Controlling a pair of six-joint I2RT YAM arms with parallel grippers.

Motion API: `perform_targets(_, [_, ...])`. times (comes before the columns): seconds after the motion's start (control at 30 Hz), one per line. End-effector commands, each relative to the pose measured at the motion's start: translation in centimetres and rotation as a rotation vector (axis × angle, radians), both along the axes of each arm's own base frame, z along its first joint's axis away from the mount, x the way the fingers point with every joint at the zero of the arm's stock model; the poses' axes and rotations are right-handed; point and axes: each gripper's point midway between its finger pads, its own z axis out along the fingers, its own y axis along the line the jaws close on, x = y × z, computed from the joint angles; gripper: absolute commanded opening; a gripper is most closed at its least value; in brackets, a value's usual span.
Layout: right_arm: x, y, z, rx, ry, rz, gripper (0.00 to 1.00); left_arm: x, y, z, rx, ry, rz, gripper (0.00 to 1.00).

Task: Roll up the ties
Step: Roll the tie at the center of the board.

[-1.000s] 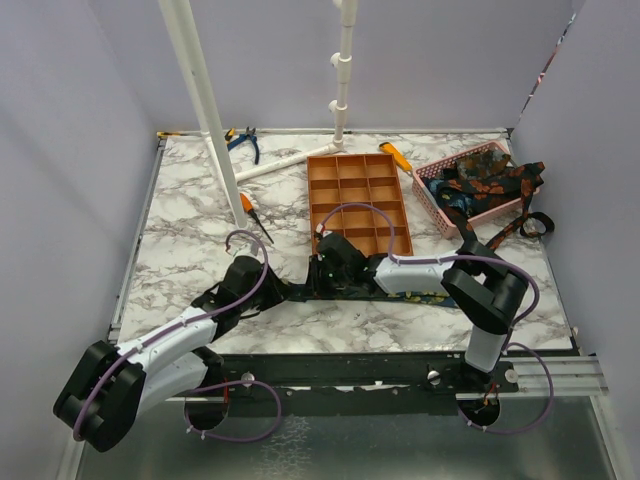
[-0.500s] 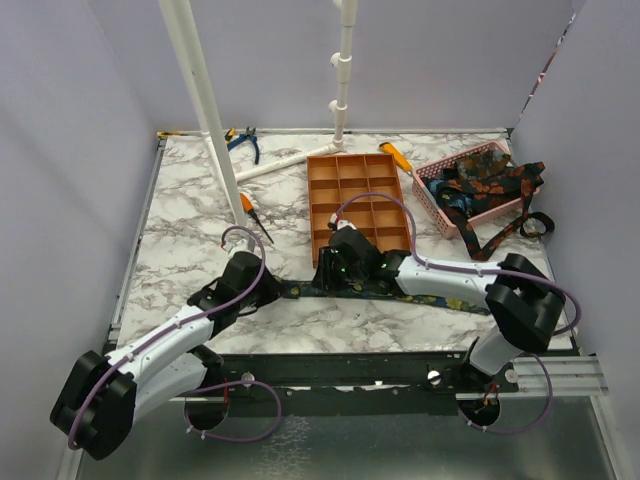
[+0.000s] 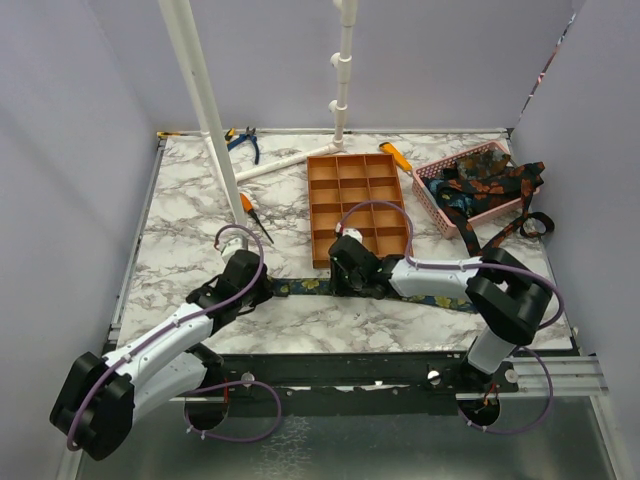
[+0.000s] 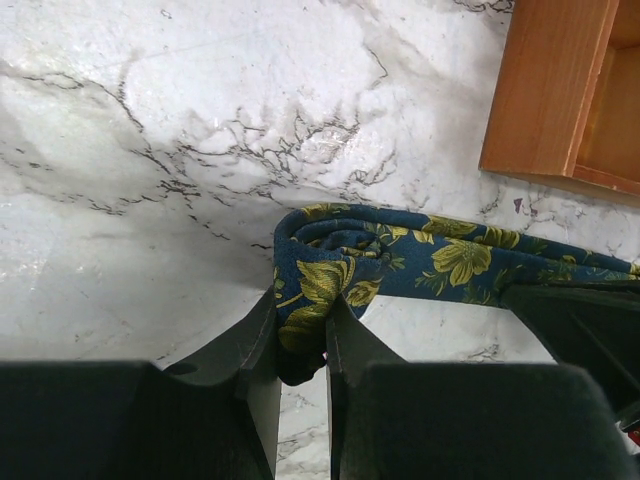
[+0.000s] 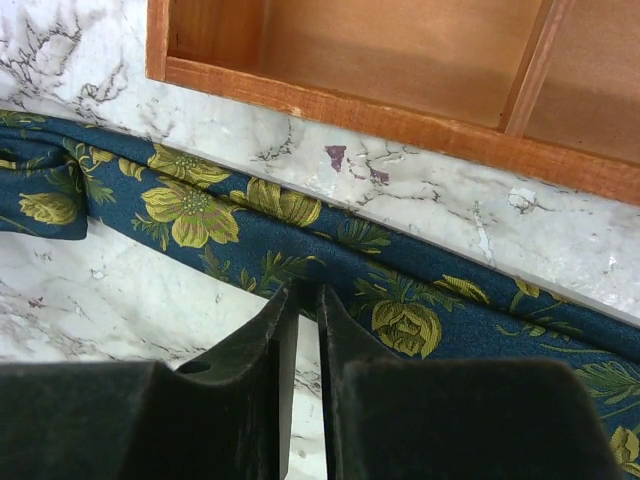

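A navy tie with yellow-gold flowers (image 3: 400, 290) lies flat across the near part of the marble table, just in front of the orange tray. My left gripper (image 3: 266, 289) is shut on the tie's folded left end (image 4: 330, 255), which bunches up between the fingers (image 4: 302, 300). My right gripper (image 3: 345, 281) sits further right along the same tie. Its jaws are almost together, and their tips pinch the tie's near edge (image 5: 300, 292). The fabric (image 5: 420, 270) runs flat to both sides. More ties (image 3: 480, 180) are piled in the pink basket.
The orange compartment tray (image 3: 322, 205) stands right behind the tie, and its wall shows in both wrist views (image 5: 400, 115). The pink basket (image 3: 432, 200) is at the back right, with ties (image 3: 515, 228) trailing onto the table. White pipes (image 3: 205, 110), pliers (image 3: 243, 141), a screwdriver (image 3: 250, 213) and an orange cutter (image 3: 398, 157) lie behind.
My right gripper has slid right along the tie, from near its left end toward the tray's front middle. My left gripper has stayed on the folded end, shifting only slightly.
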Motion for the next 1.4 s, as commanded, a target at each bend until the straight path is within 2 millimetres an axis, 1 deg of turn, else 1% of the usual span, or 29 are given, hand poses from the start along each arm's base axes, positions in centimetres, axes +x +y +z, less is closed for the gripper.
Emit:
perform_targets(0.0, [-2.1,-2.1,-2.8,-0.075,0.060,0.015,0.17,0.7,1.3,1.0,0.046,-0.026,0.061,0.00])
perform_targets(0.07, [-3.0,-2.1,-3.1,-0.068,0.074,0.035,0.17,0.7,1.8,1.3,0.080,-0.021,0.066,0.00])
perform_targets(0.17, [-4.5,-1.5,-3.6,-0.053,0.102,0.070,0.17,0.7,2.7,1.7,0.145,-0.010,0.073,0.00])
perform_targets(0.3, [-5.6,-0.8,-3.7,-0.048,0.112,0.078,0.19,0.4,3.0,1.8,0.216,0.002,0.069,0.00])
perform_targets(0.4, [-5.3,-1.2,-2.3,-0.024,0.082,0.042,0.30,0.2,3.0,2.0,0.318,0.007,0.047,0.00])
perform_targets(0.47, [-5.1,-1.6,-1.2,-0.011,0.055,0.031,0.37,0.2,2.9,2.7,0.389,-0.004,0.035,0.00])
perform_targets(0.57, [-5.0,-2.1,0.5,0.009,0.020,0.025,0.44,0.3,3.1,3.8,0.500,-0.011,0.020,0.00])
perform_targets(0.77, [-5.4,-3.8,2.7,0.043,-0.017,-0.008,0.46,0.4,4.1,4.9,0.706,-0.004,0.005,0.00])
perform_targets(0.93, [-6.1,-5.7,3.8,0.074,-0.035,-0.051,0.46,0.3,4.5,4.5,0.814,-0.009,0.004,0.00])
perform_targets(1.1, [-6.4,-7.5,5.0,0.098,-0.064,-0.099,0.46,0.1,2.6,3.4,0.906,-0.028,-0.058,0.00])
perform_targets(1.23, [-6.3,-8.5,6.6,0.143,-0.097,-0.140,0.46,-0.3,1.1,2.2,1.009,-0.040,-0.115,0.00])
perform_targets(1.37, [-6.3,-9.3,7.8,0.167,-0.126,-0.163,0.46,-0.5,-0.1,1.6,1.077,-0.069,-0.153,0.00])
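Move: The tie's rolled end is held in the left fingers, its middle about 2 cm ahead and 1 cm right of them. From there the flat strip runs right to the right fingers, 13 cm right of the left hand and about 3 cm lower; the strip's middle lies 2 cm ahead of the right fingers. From the left hand, the wooden tray's centre is about 18 cm ahead and 20 cm right, the screwdriver some 16 cm ahead and 3 cm left. The roll lies about 12 cm left and 2 cm ahead of the right hand. The rolled end is turned over to the right by the left hand, which keeps its pinch and rolls nearly 60 degrees, its left side rising, lifting and swinging left before sinking back near its start. The right fingers, shut on the strip's near edge, draw back and slightly left, then open, let go and sweep right and back, rising about 8 cm. ##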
